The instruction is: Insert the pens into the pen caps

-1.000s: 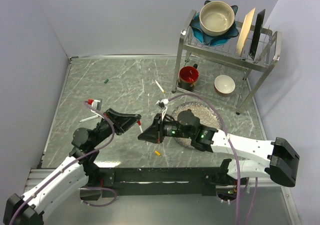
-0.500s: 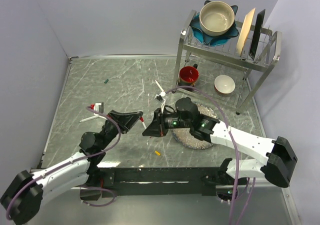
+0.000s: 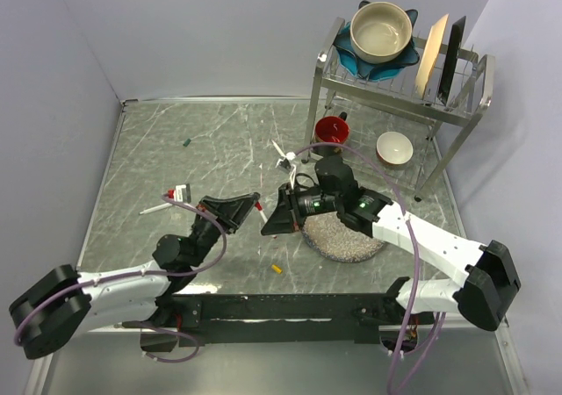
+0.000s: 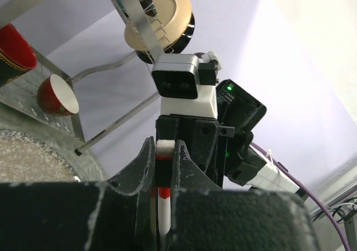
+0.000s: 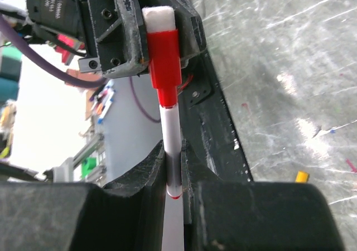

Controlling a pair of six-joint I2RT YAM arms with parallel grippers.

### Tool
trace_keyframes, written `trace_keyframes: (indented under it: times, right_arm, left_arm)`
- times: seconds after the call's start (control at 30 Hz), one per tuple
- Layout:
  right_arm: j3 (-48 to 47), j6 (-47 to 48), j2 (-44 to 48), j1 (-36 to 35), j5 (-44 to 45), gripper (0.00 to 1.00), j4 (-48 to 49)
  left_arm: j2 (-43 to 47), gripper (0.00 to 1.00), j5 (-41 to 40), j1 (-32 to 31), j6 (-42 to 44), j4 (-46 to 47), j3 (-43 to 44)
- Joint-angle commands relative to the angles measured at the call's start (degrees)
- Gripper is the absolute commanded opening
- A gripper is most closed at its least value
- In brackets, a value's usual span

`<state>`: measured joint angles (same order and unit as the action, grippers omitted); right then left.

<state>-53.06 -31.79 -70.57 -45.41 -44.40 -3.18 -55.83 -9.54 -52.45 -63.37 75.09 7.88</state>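
My right gripper (image 5: 174,150) is shut on the white barrel of a pen (image 5: 169,122). The pen's far end sits inside the red cap (image 5: 163,56), and my left gripper (image 4: 164,150) is shut on that cap (image 4: 163,158). In the top view the left gripper (image 3: 253,204) and the right gripper (image 3: 270,223) meet tip to tip above the table, with the pen (image 3: 261,209) between them. Two more pens lie on the table, one at the left (image 3: 154,209) and one near the rack (image 3: 281,153). A green cap (image 3: 186,140) lies far left. A yellow cap (image 3: 277,269) lies near the front.
A wire dish rack (image 3: 399,70) stands at the back right, holding a bowl and plates. A red mug (image 3: 332,132) and a small bowl (image 3: 394,148) sit under it. A grey round plate (image 3: 347,233) lies beneath my right arm.
Both grippers have moved together away from the bases and slightly right, still facing each other. The pen and red cap stay held between them.
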Motion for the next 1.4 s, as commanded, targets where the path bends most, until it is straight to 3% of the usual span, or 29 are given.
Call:
trace_keyframes:
  times: [0.0,0.2,0.47,0.57,0.63,0.77,0.83,0.87,0.9,1.0,1.17,1.3,1.37]
  right_arm:
    - [-9.7,-3.3,-1.1,8.4,11.6,0.00,29.4]
    - [-12.6,-2.6,-3.3,10.4,5.7,0.00,28.6]
    - [-13.6,-2.0,-3.9,11.0,0.7,0.00,29.4]
    - [-10.9,-1.5,-2.9,10.9,-2.9,0.00,30.1]
    - [-9.1,-0.9,-2.1,10.5,-4.7,0.00,30.2]
    - [-8.1,7.4,2.1,8.3,-2.1,0.00,18.2]
    - [-3.8,7.4,4.4,6.6,-0.7,0.11,19.3]
    - [-2.3,7.1,6.6,6.0,0.0,0.22,20.1]
    - [0.2,6.8,7.7,5.4,1.3,0.40,20.1]
    - [5.0,6.0,12.4,5.1,3.0,0.57,17.9]
    - [16.6,4.7,25.5,4.5,7.0,0.70,14.4]
    - [23.8,4.5,34.7,4.5,11.9,0.93,10.2]
    - [24.4,4.0,39.0,4.5,15.7,0.96,7.7]
  left_arm:
    - [-5.2,0.01,30.1,-10.4,-1.4,-2.7,-1.2]
    - [-2.7,0.01,28.4,-12.6,0.2,-5.8,-2.2]
    - [4.4,0.01,27.9,-12.9,4.2,-17.2,-0.2]
    - [9.5,0.01,23.8,-12.9,7.4,-25.3,2.6]
    - [13.7,0.01,20.0,-12.9,11.5,-38.2,7.6]
    - [18.3,0.01,10.3,-12.8,16.9,-55.0,16.8]
    - [18.7,0.01,6.5,-12.6,19.2,-59.8,21.1]
    - [18.4,0.01,5.6,-12.5,19.6,-60.7,22.3]
    - [18.0,0.01,4.4,-12.4,20.1,-61.5,24.5]
    - [15.2,0.01,2.5,-12.4,21.3,-65.0,28.7]
    - [12.5,0.01,-6.5,-12.1,23.6,-74.7,35.9]
    - [7.1,0.01,-17.7,-11.5,24.0,-86.0,41.8]
    - [3.9,0.01,-23.0,-10.0,22.7,-91.1,45.4]
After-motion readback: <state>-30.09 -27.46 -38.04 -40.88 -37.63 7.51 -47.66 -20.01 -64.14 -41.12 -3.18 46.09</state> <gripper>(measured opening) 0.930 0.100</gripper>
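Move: The left hand already holds the red cap on the pen's front end. The right hand grips the pen near its tail, so the cap lies about 5 cm ahead of the right hand, 2 cm to its left and 4 cm above it. From the left hand, the pen's middle is some 3 cm back, 1 cm right and 2 cm down. The yellow cap lies about 25 cm below the right hand, 1 cm ahead and 2 cm right; the round plate, equally low, is about 15 cm ahead and 21 cm right. Both hands keep their grips on the joined pen and cap and lift them together some 7 cm, the right wrist turning counter-clockwise at first. Then the right fingers open wide and let go of the pen, and that hand backs off to the right and down, away from the cap, while the left keeps the cap pinched, tops out and sinks again by about 6 cm, drifting right and rolling some 40 degrees so that its left side rises. ##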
